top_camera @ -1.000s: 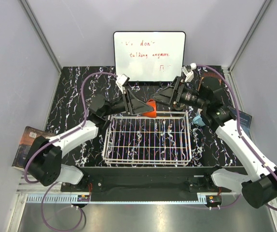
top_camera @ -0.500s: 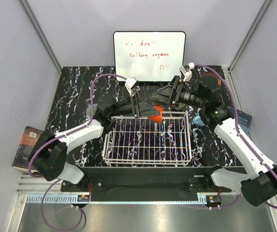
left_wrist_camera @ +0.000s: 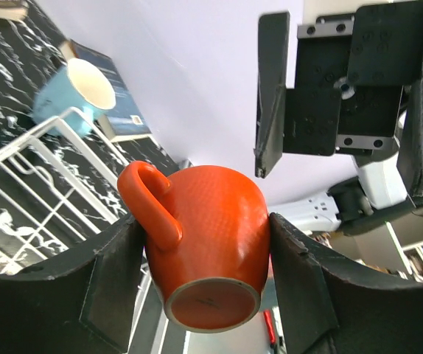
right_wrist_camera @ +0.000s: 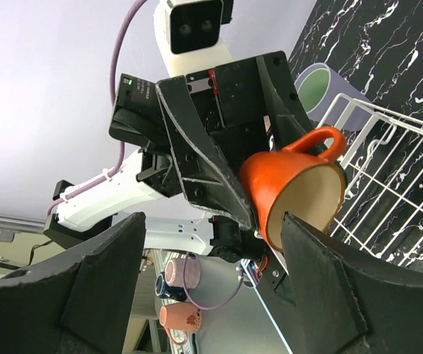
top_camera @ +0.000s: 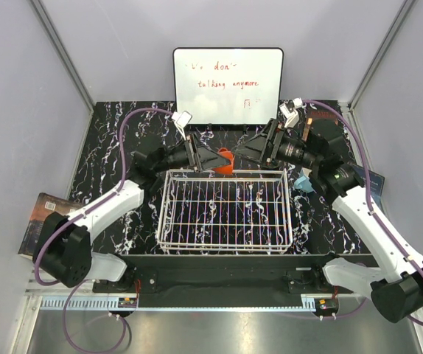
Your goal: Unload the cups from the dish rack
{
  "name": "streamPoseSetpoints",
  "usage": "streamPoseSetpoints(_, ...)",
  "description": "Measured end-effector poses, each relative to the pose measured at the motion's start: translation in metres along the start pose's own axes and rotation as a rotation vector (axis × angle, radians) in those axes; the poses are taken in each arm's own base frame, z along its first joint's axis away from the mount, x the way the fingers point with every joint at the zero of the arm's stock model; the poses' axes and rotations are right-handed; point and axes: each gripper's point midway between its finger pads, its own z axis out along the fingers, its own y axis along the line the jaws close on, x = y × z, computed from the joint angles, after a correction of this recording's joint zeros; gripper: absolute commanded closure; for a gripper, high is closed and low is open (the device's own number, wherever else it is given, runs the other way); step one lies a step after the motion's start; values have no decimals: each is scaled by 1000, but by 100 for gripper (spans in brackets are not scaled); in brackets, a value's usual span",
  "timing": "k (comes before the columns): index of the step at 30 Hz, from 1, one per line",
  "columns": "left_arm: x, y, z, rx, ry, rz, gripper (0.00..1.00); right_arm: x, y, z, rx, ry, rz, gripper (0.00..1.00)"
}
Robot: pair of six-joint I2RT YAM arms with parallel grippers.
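Note:
My left gripper (top_camera: 219, 158) is shut on the small red-orange cup (top_camera: 226, 164) and holds it in the air over the far edge of the white wire dish rack (top_camera: 226, 237). In the left wrist view the cup (left_wrist_camera: 204, 236) sits sideways between both fingers, its base towards the camera. My right gripper (top_camera: 242, 153) is open and faces the cup from the right, close but apart; the right wrist view shows the cup's mouth (right_wrist_camera: 303, 195) just beyond its fingers. The light blue mug (top_camera: 303, 182) stands right of the rack. The lavender cup with a pale green inside (right_wrist_camera: 316, 87) stands left of the rack. No cup shows inside the rack.
A whiteboard (top_camera: 228, 85) with red writing stands at the back. A book (top_camera: 40, 220) lies at the table's left edge and another (top_camera: 373, 181) at the right edge. Grey walls close in both sides.
My left gripper, after pushing the red-orange cup rightward over the rack, has drawn it back left and away. My right gripper has shifted slightly right and stays open.

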Motion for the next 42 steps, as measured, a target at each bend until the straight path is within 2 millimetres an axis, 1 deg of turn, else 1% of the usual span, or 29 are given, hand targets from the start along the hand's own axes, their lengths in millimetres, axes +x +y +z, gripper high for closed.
streamPoseSetpoints(8,-1,-1,-1,-3,-4,-3,100,1,0,0,-1,5,13,20)
streamPoseSetpoints(15,-3,-12,1,33,-14,-10,100,1,-1,4,-9,15,31,21)
streamPoseSetpoints(19,-1,-18,3,53,-10,-11,100,1,-3,8,-17,25,45,22)
streamPoseSetpoints(22,2,-23,5,67,-1,-15,100,-1,-3,10,-22,24,49,24)
streamPoseSetpoints(26,8,-29,10,82,7,-22,100,0,-3,11,-24,33,60,33)
streamPoseSetpoints(27,9,-30,11,85,5,-23,100,1,-3,11,-26,38,62,37)
streamPoseSetpoints(29,7,-33,13,93,-9,-16,100,2,-4,12,-28,44,68,42)
streamPoseSetpoints(31,6,-36,14,100,-20,-12,100,3,-6,13,-29,52,78,45)
streamPoseSetpoints(35,7,-37,17,106,-20,-13,100,9,-8,15,-44,89,104,48)
streamPoseSetpoints(37,8,-36,18,105,-17,-15,100,11,-9,16,-46,99,113,52)
streamPoseSetpoints(38,8,-35,18,104,-17,-16,100,11,-10,17,-45,100,117,57)
streamPoseSetpoints(40,7,-36,19,106,-17,-14,100,12,-12,17,-42,100,122,64)
streamPoseSetpoints(41,6,-37,19,109,-17,-12,100,12,-12,17,-42,100,124,70)
streamPoseSetpoints(42,6,-38,19,111,-16,-9,100,11,-12,17,-42,99,127,73)
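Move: Held in the left fingers, mouth to the robot's right, the orange cup lies about 5 cm left of the right hand and 5 cm below it, level fore and aft. The right gripper is some 6 cm right of the left hand and 6 cm higher. From the left hand, the rack's middle lies about 6 cm back, 1 cm right and 22 cm below; the blue cup stands roughly 4 cm forward and 29 cm right, near table height. Bringing the orange cup up to the open right gripper, the left hand keeps its hold and goes about 3 cm up and 2 cm each back and right. The right hand eases some 2 cm down and left, tipping slightly, and closes its fingers about halfway around the upper rim wall, one finger inside the mouth, the other outside; a firm pinch can't be seen. ##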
